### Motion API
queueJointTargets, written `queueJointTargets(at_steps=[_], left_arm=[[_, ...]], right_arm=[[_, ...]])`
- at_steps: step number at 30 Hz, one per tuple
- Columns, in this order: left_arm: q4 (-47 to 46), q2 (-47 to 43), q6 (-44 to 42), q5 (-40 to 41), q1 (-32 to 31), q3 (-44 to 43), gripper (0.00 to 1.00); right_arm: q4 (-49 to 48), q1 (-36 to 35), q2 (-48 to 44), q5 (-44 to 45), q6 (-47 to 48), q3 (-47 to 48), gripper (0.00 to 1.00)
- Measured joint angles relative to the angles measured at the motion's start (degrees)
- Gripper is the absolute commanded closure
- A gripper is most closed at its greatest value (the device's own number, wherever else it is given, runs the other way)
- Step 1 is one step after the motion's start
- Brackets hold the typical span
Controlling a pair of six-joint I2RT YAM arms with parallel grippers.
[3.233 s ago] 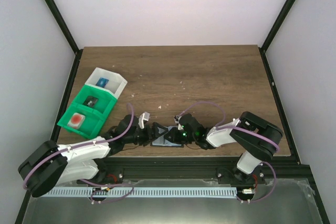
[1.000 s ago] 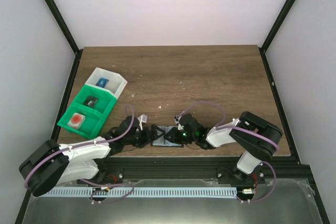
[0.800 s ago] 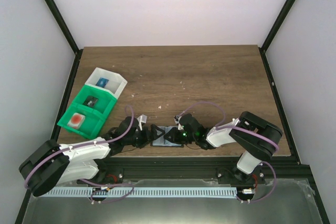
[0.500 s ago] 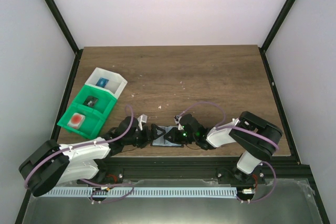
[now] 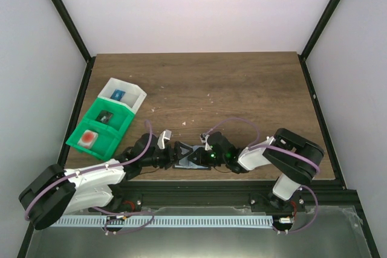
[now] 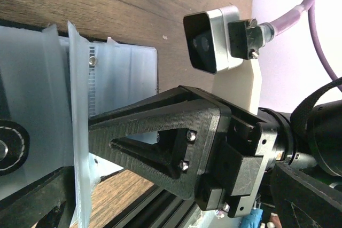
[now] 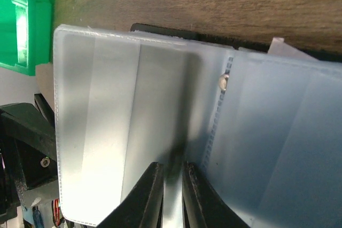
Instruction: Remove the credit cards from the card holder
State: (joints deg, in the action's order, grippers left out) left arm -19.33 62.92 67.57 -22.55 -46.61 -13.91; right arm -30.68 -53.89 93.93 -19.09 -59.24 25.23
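Note:
The card holder (image 5: 188, 156) lies near the table's front edge, caught between my two grippers. Its grey-blue translucent pocket panels fill the right wrist view (image 7: 112, 121) and show at the left of the left wrist view (image 6: 53, 105). My right gripper (image 5: 202, 157) is shut on a thin fold of an inner panel (image 7: 172, 177). My left gripper (image 5: 172, 156) is at the holder's left edge, and only dark parts of its fingers (image 6: 32, 206) show, spread wide open. The right gripper's black finger (image 6: 160, 142) crosses the left wrist view. No credit card shows.
A green bin (image 5: 97, 126) and a white bin (image 5: 124, 95) stand at the left, each holding small items. The green bin also shows in the right wrist view (image 7: 24, 20). The table's front rail (image 5: 199, 194) runs just in front of the grippers.
My left wrist has barely moved. The holder's left side has tipped up and looks darker. My right gripper has barely moved.

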Motion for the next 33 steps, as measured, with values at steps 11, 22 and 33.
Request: queueJointTargets(at_steps=[11, 22, 33], left_arm=[[-1.70, 1.11, 0.00, -1.09, -0.11, -0.26, 0.00], [-2.34, 2.40, -0.02, -1.55, -1.03, -1.57, 0.00], [-2.38, 3.28, -0.15, -0.90, -1.33, -2.25, 0.00]], right_arm=[[-2.08, -0.68, -1.79, -0.17, -0.35, -2.34, 0.79], [-1.88, -0.70, -5.09, 1.44, -0.90, -4.79, 0.83], [-3.54, -1.05, -5.62, -0.46, 0.28, -4.70, 0.46]])
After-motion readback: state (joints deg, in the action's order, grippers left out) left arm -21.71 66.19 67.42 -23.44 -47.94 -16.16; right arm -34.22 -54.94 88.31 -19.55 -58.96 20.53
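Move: A clear sleeve page of the card holder stands up between the left gripper's wide-open jaws, its middle about 4 cm below that hand and 1 cm to its right. From the nearly shut right gripper, its middle lies roughly 2 cm left, 1 cm ahead and 2 cm up. The flat right-hand page lies level with the left hand, 7 cm to its right and 8 cm down; the holder's snap lies some 4 cm to the left hand's left, equally low and level. Draw the right gripper back about 1 cm from where its tips rest on the standing page's right face, ease it right a little over 1 cm, then lift it and come partly back left, opening its fingers to about half. Meanwhile bring the left gripper some 1.5 cm right and slightly up, jaws kept wide around the page. ##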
